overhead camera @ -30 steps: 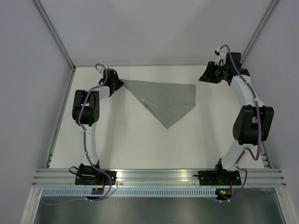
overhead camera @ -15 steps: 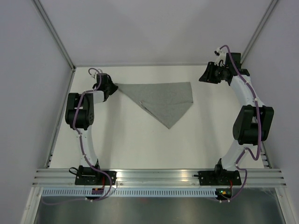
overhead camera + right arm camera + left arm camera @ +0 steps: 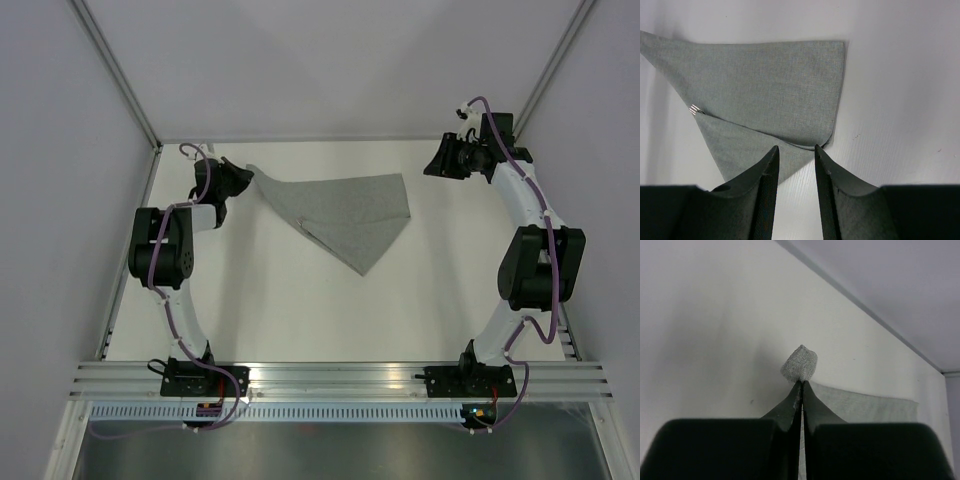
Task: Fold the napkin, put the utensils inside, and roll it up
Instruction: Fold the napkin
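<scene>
The grey napkin (image 3: 345, 210) lies folded on the white table at the back middle, one flap laid over the other, and its left corner is pulled up at the back left. My left gripper (image 3: 243, 178) is shut on that corner; a small tuft of napkin (image 3: 800, 365) sticks out past the closed fingertips. The utensils are tucked inside the fold; only a silvery tip (image 3: 694, 110) pokes out at the left fold edge. My right gripper (image 3: 795, 148) hangs open above the table to the right of the napkin (image 3: 770, 85), holding nothing. It also shows at the back right (image 3: 440, 160).
White walls close in the table at the back and sides, with a metal frame post (image 3: 115, 70) at the back left. The aluminium rail (image 3: 330, 378) carrying both arm bases runs along the near edge.
My left gripper has lifted the napkin's left corner up off the table and a little to the left. The right arm has barely moved.
</scene>
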Robot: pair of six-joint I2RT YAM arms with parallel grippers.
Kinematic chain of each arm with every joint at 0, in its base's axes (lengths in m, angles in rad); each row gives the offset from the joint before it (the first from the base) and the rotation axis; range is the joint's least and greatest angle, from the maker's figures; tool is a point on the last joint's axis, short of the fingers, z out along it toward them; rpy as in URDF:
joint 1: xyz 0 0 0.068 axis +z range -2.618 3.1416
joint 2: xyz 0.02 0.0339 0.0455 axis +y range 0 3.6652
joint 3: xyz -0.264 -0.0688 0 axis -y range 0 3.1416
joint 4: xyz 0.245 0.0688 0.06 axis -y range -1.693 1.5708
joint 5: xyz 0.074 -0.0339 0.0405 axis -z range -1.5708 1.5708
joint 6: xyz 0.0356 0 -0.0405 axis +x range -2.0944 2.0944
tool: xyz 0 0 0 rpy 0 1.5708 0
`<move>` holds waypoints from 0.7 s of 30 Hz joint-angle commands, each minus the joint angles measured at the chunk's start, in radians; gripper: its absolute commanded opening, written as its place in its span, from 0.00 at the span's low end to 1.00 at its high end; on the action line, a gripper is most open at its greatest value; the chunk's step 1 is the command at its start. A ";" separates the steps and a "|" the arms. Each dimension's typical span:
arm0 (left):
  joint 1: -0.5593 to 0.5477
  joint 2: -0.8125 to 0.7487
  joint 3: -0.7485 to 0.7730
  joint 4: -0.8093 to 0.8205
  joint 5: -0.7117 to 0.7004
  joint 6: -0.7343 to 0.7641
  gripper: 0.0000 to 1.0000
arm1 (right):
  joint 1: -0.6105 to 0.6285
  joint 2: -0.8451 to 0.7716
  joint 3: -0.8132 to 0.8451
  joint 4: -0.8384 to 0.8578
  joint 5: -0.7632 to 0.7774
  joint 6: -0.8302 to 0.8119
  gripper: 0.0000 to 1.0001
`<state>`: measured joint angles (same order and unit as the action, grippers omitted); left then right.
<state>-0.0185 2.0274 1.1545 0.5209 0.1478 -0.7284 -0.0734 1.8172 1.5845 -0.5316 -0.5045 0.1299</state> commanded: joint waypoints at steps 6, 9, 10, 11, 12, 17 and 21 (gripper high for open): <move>-0.096 -0.081 -0.068 0.352 0.297 0.004 0.02 | 0.024 -0.013 0.023 0.001 -0.008 0.004 0.40; -0.139 -0.088 -0.088 0.412 0.367 0.017 0.02 | 0.030 -0.015 0.022 0.001 -0.003 0.001 0.40; -0.170 -0.088 -0.096 0.421 0.401 0.021 0.02 | 0.032 -0.013 0.022 0.002 -0.002 0.002 0.40; -0.187 -0.090 -0.098 0.436 0.413 0.030 0.02 | 0.035 -0.013 0.022 0.001 0.000 0.001 0.40; -0.220 -0.090 -0.096 0.435 0.429 0.040 0.02 | 0.037 -0.015 0.022 -0.001 0.001 0.002 0.40; -0.307 -0.081 -0.084 0.424 0.541 0.098 0.02 | 0.041 -0.016 0.019 -0.001 0.003 -0.001 0.40; -0.354 -0.058 -0.072 0.389 0.618 0.132 0.02 | 0.044 -0.018 0.017 0.001 0.004 -0.003 0.40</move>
<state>-0.3592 1.9808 1.0664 0.8715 0.6609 -0.6773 -0.0345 1.8172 1.5845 -0.5320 -0.4999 0.1268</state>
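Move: My left hand already holds the napkin's raised left corner. The napkin's middle, where I take it, lies about 27 cm to the right, 12 cm back and 7 cm below. The fork's head is nearer, roughly 14 cm right and 14 cm back; the napkin's far right corner is about 44 cm right and 2 cm ahead. From my right hand the napkin's middle is some 21 cm left, 4 cm back and 16 cm down. Keeping the corner pinched, my left hand sweeps it about 24 cm right and 12 cm back, rising some 7 cm on the way, past the fork's head and in over the napkin's middle. As it speeds across, my wrist swings some 50 degrees clockwise and the fingers tip up towards level. ##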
